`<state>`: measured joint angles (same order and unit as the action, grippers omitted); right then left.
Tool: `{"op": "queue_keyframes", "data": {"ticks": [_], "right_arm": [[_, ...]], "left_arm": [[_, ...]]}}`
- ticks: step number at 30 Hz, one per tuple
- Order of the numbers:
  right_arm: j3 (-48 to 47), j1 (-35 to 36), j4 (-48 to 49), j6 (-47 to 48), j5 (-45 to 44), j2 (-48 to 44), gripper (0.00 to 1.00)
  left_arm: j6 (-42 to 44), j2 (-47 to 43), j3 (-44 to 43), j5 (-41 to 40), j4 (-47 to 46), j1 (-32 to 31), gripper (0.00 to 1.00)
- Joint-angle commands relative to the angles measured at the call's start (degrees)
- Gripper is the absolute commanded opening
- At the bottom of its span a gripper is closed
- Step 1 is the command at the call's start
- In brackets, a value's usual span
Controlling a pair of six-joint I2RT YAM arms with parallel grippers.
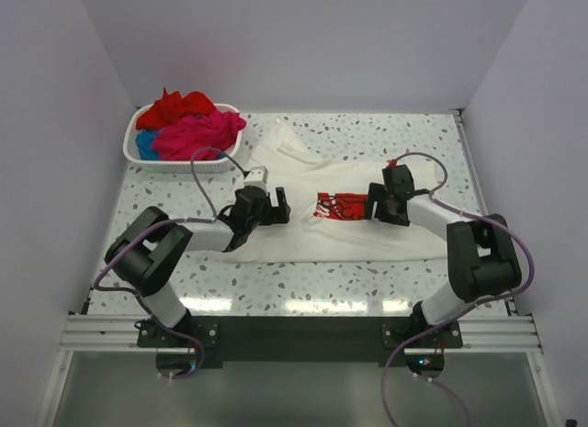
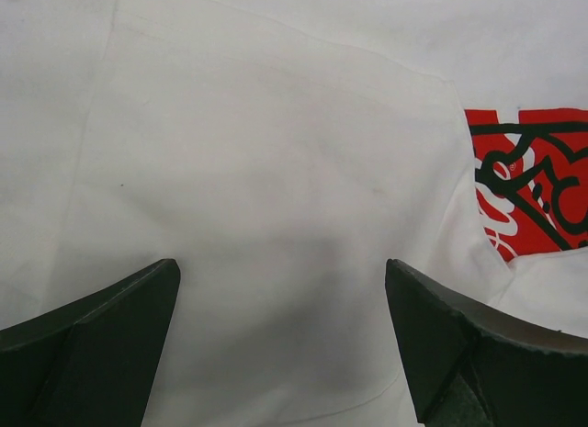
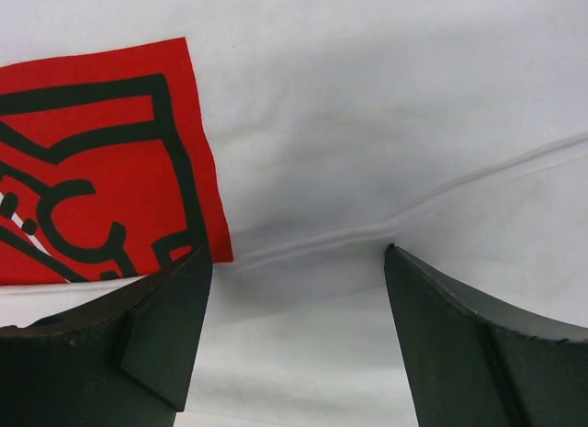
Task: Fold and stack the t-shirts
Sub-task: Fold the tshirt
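Note:
A white t-shirt (image 1: 322, 234) with a red print (image 1: 342, 207) lies spread across the middle of the table, partly folded over so only part of the print shows. My left gripper (image 1: 280, 205) hovers low over its left half, jaws wide open with only flat white cloth (image 2: 276, 188) between them. Just right of the print, my right gripper (image 1: 375, 207) is open over a seam fold (image 3: 367, 234), holding nothing. The red print (image 3: 92, 161) lies by its left finger. Red, pink and blue t-shirts (image 1: 188, 129) are heaped in the basket.
A white slatted basket (image 1: 175, 162) stands at the back left corner of the speckled table (image 1: 413, 142). White walls enclose the table on three sides. Cables loop off both arms above the shirt.

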<state>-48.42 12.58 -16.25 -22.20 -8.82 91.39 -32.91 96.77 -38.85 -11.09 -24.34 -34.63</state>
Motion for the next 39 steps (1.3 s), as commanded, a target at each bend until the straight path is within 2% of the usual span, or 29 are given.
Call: {"op": "queue_keyframes", "data": {"ticks": [1,8,14,21,25,29,33,36,39], "right_arm": [[3.3,-3.0,0.4,-2.7,5.8,-0.8,0.80],[2.5,-3.5,-6.7,-3.5,7.8,-1.9,0.80],[9.1,-3.8,-8.6,-5.6,12.4,-6.1,0.79],[16.1,-3.8,-11.0,-8.3,15.3,-14.0,0.80],[15.6,-3.8,-12.9,-8.7,17.3,-17.8,0.80],[8.5,-3.8,-17.3,-7.3,12.5,-22.9,0.81],[-4.6,-5.0,-21.0,-4.2,7.3,-20.6,0.82],[-11.1,-8.2,-19.8,-2.5,5.5,-16.9,0.81],[-16.8,-11.0,-17.8,-1.6,1.5,-10.8,0.80]], "left_arm": [[0.0,1.1,4.6,0.2,2.5,-0.1,1.00],[-1.4,-0.4,9.6,1.6,0.9,-0.4,1.00],[-3.7,-0.9,13.4,2.0,0.7,-1.1,1.00],[-7.2,-6.3,18.7,2.7,3.8,-4.1,1.00],[-9.0,-11.0,20.1,2.6,7.3,-7.3,1.00],[-7.7,-19.1,15.2,0.8,19.1,-8.0,1.00],[-3.5,-26.3,3.1,-4.6,28.7,-7.8,1.00],[0.7,-25.2,-5.2,-7.0,32.4,-6.8,1.00],[3.5,-21.8,-10.5,-4.1,33.0,-3.0,1.00]]}}
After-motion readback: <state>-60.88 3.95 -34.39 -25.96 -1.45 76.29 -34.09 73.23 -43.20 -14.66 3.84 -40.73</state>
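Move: Under the open fingers of both hands lies the t-shirt, with its middle about 15 cm to the left hand's right and roughly level with it, and some 12 cm to the right hand's left and about level. The red print's middle is about 16 cm right of the left hand and 1 cm ahead; the shirt's near edge runs some 14 cm straight back of that hand. The laundry basket stands roughly 25 cm to its left and 21 cm ahead. Dragging the t-shirt back towards the robot, both hands keep their open fingertips down on the cloth and draw it nearly level for about 10 cm, the right rolling some 15 degrees, its left side up. Then both lift off and swing up and forward again, the left rising about 10 cm, the right about 12 cm, with no change of the fingers. ##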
